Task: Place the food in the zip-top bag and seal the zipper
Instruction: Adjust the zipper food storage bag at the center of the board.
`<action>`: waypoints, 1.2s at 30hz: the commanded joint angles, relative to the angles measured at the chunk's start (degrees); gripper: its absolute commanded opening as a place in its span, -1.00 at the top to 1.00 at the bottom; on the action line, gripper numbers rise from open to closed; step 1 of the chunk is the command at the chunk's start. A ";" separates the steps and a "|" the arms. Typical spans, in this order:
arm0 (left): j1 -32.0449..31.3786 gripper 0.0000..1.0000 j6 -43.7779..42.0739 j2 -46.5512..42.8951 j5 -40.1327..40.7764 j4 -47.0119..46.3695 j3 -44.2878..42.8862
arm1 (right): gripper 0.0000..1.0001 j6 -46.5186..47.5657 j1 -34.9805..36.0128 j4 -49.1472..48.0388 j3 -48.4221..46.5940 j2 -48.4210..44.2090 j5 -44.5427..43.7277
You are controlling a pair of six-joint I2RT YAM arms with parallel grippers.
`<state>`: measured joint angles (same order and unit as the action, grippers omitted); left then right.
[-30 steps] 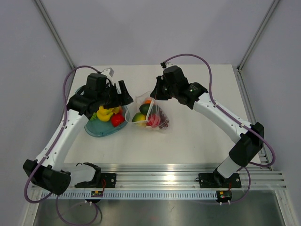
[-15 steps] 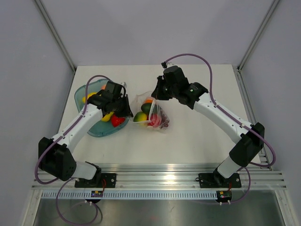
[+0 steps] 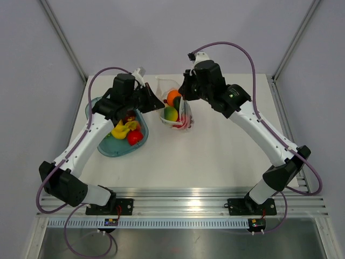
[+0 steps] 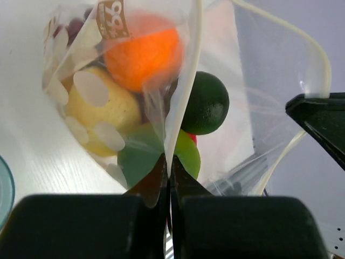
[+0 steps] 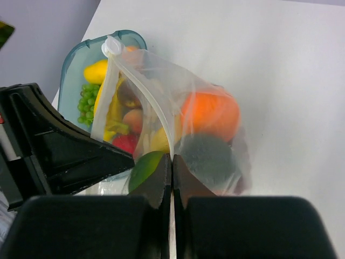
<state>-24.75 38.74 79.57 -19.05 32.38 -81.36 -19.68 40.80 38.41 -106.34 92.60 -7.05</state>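
The clear zip-top bag (image 3: 177, 110) hangs lifted between both grippers, with food inside: an orange (image 4: 143, 51), a dark green ball (image 4: 206, 102), a yellow-green fruit (image 4: 102, 113) and something red. My left gripper (image 4: 168, 164) is shut on the bag's mouth edge, where the pale zipper (image 4: 197, 48) strip runs upward. My right gripper (image 5: 171, 161) is shut on the opposite side of that mouth strip (image 5: 141, 83). In the top view the left gripper (image 3: 160, 104) and right gripper (image 3: 183, 99) face each other across the bag. More food, yellow bananas (image 3: 124, 129) and a red piece (image 3: 135, 138), lies in the bowl.
The translucent blue-green bowl (image 3: 108, 148) sits left of the bag under the left arm; green grapes (image 5: 86, 100) show in it. White tabletop spreads to the right and front. Frame posts stand at the back corners, and a rail runs along the near edge.
The left gripper left the bowl, swung right to the bag and shut on its mouth edge. The bag has been raised and pulled toward the back by both grippers.
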 commanded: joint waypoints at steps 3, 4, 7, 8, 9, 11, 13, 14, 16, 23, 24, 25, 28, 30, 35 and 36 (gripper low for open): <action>-1.09 1.00 5.81 1.90 -4.68 -11.79 7.61 | 1.00 2.54 -0.80 -4.74 5.79 -0.58 0.45; -1.70 1.00 6.52 2.34 -4.51 -12.51 8.93 | 1.00 2.63 -0.98 -4.66 7.54 -0.05 0.89; -3.54 1.00 6.52 3.13 -3.46 -12.08 8.77 | 1.00 3.16 -0.98 -4.84 10.44 -0.22 4.30; -4.50 1.00 6.44 3.57 -3.36 -11.90 8.59 | 1.00 3.07 -1.07 -5.27 11.41 -0.57 5.72; -4.95 1.00 6.43 3.75 -3.02 -11.38 8.33 | 1.00 3.24 -0.98 -7.02 12.64 -1.18 6.86; -5.48 0.79 6.43 3.93 -3.27 -11.11 7.98 | 1.00 2.90 -0.98 -8.17 15.55 -2.76 10.91; -5.48 0.34 6.00 3.58 -3.63 -10.50 7.71 | 1.00 1.84 -1.07 -8.53 16.69 -3.47 12.41; -5.48 0.23 5.65 3.31 -3.71 -10.15 7.36 | 1.00 1.67 -0.98 -8.36 16.96 -3.82 12.67; -5.48 0.04 4.07 2.26 -2.75 -7.96 6.66 | 1.00 1.49 -0.98 -7.92 17.48 -4.26 13.11; -5.39 -0.22 -5.41 0.67 5.05 4.16 0.07 | 1.00 1.75 -0.98 -8.70 19.07 -4.44 13.81; -5.22 -0.34 -6.21 0.59 6.12 5.31 -0.63 | 1.00 1.75 -0.98 -8.79 19.07 -4.36 13.99; -4.70 -0.34 -6.74 0.59 6.91 6.11 -1.68 | 1.00 1.93 -0.98 -8.97 19.07 -4.35 14.25; -2.59 -0.43 -7.63 0.50 7.89 7.34 -2.13 | 1.00 2.10 -0.98 -8.88 18.98 -4.27 14.43; -1.62 -0.54 -7.80 0.85 6.57 7.34 -2.05 | 1.00 2.10 -1.07 -8.97 18.89 -4.18 14.69; 1.46 -0.60 -8.06 1.99 6.13 8.23 -1.96 | 1.00 2.19 -0.98 -8.62 18.63 -4.27 14.96; 1.81 -0.67 -8.42 1.99 5.95 8.14 -1.78 | 1.00 2.19 -0.98 -8.53 18.54 -4.27 15.13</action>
<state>-24.01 32.14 81.71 -13.47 40.73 -81.65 -17.80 39.70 32.21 -87.09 90.28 6.83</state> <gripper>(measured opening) 0.818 0.011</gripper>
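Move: The bag of food hangs from both hands by its rim: its filled middle is about 4 cm ahead of the left hand, 6 cm to its right and 10 cm below, and 2 cm ahead, 3 cm left and 15 cm below the right. The board spot for it is 25 cm below the left hand, 1 cm ahead and 5 cm right; for the right, 31 cm below, 2 cm back, 3 cm left. From the left hand, the red fruit lies about 15 cm left, 1 cm back and 23 cm down; the basket's middle 25 cm left, 6 cm ahead, equally low. The filled bag is let down towards the board by both hands, the right sinking some 10 cm, easing back and turning slightly counter-clockwise, still pinching its lip. The left sinks about 8 cm, drifting right and a little back, then opens wide, lets go of its lip and backs off left, slightly up and forward, about 8 cm, its left side tilting up. ##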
